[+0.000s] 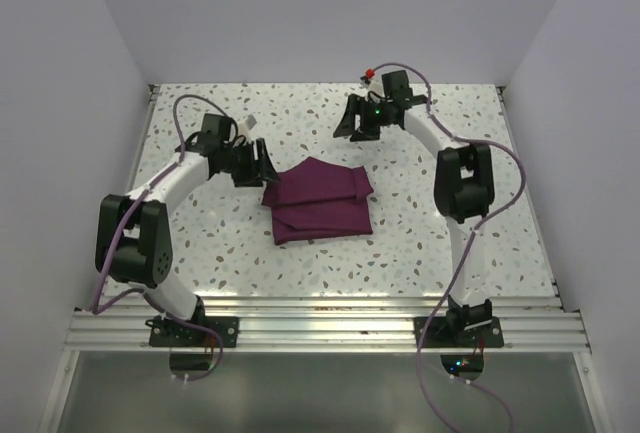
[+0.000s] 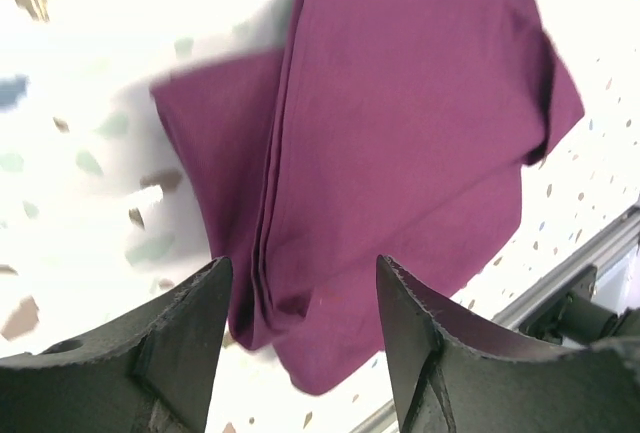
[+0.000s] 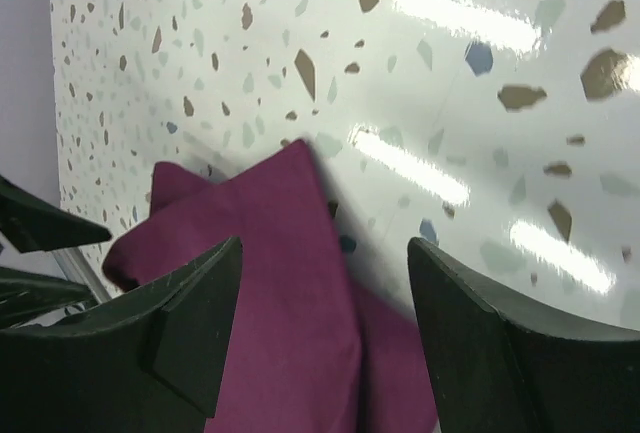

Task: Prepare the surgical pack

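The surgical pack shows as a folded plum-purple cloth bundle [image 1: 318, 201] lying flat on the speckled table [image 1: 440, 243], mid-table. My left gripper [image 1: 268, 168] sits at the bundle's left corner, open. In the left wrist view its jaws [image 2: 305, 278] stand wide apart just above the layered cloth edge [image 2: 400, 153], holding nothing. My right gripper [image 1: 352, 125] hovers behind the bundle's far right corner, open and apart from it. Seen from the right wrist, the cloth corner [image 3: 270, 283] lies below the spread right gripper [image 3: 325, 253], with nothing gripped.
White walls close the table on the left, back and right. An aluminium rail [image 1: 320, 323] carries both arm bases along the near edge. Cables loop beside each arm. Part of the left arm [image 3: 40, 223] shows at the right wrist view's left edge.
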`<state>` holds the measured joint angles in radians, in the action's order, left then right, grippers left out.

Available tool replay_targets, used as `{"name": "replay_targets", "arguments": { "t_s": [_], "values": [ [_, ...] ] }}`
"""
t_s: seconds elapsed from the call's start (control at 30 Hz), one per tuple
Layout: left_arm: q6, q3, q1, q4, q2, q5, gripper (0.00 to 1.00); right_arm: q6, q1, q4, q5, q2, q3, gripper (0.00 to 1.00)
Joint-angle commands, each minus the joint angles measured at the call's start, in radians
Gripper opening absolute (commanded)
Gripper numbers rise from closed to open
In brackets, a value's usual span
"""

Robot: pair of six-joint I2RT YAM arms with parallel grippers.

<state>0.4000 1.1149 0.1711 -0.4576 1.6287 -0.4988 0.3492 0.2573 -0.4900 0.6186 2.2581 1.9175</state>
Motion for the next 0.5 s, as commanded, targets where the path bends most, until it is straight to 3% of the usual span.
{"name": "replay_targets", "arguments": {
  "t_s": [0.0, 0.17, 0.47],
  "values": [
    [-0.036, 0.121, -0.015, 0.013, 0.043, 0.026, 0.64, -0.029, 0.029, -0.039, 0.095, 0.113, 0.138, 0.70],
    [-0.026, 0.175, -0.042, 0.028, 0.111, -0.010, 0.64, -0.039, 0.053, -0.088, 0.148, 0.257, 0.302, 0.71],
    [-0.024, 0.184, -0.056, 0.040, 0.146, -0.066, 0.64, -0.024, 0.091, -0.079, 0.207, 0.336, 0.307, 0.69]
  ]
}}
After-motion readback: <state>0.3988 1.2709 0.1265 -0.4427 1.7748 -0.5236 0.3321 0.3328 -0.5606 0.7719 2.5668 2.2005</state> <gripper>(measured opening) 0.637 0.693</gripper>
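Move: The purple wrap's far corner lies about 11 cm to the right hand's left, 2 cm farther out and 8 cm below it. From the left hand, that corner is about 10 cm ahead, 11 cm to the right and 7 cm below. The wrap's left corner is roughly 6 cm ahead of the left hand and 1 cm to its right. Its right end sits about 7 cm back from the right hand and 4 cm to its right. Towards the wrap's far corner from the right, the right hand sinks and swings left together, about 6 cm each way, then levels off and keeps sliding left, turning some 10 degrees counter-clockwise with its fingers open. The open left hand heads forward about 5 cm above the wrap's left side, rising slightly and settling again; no contact shows for either. ##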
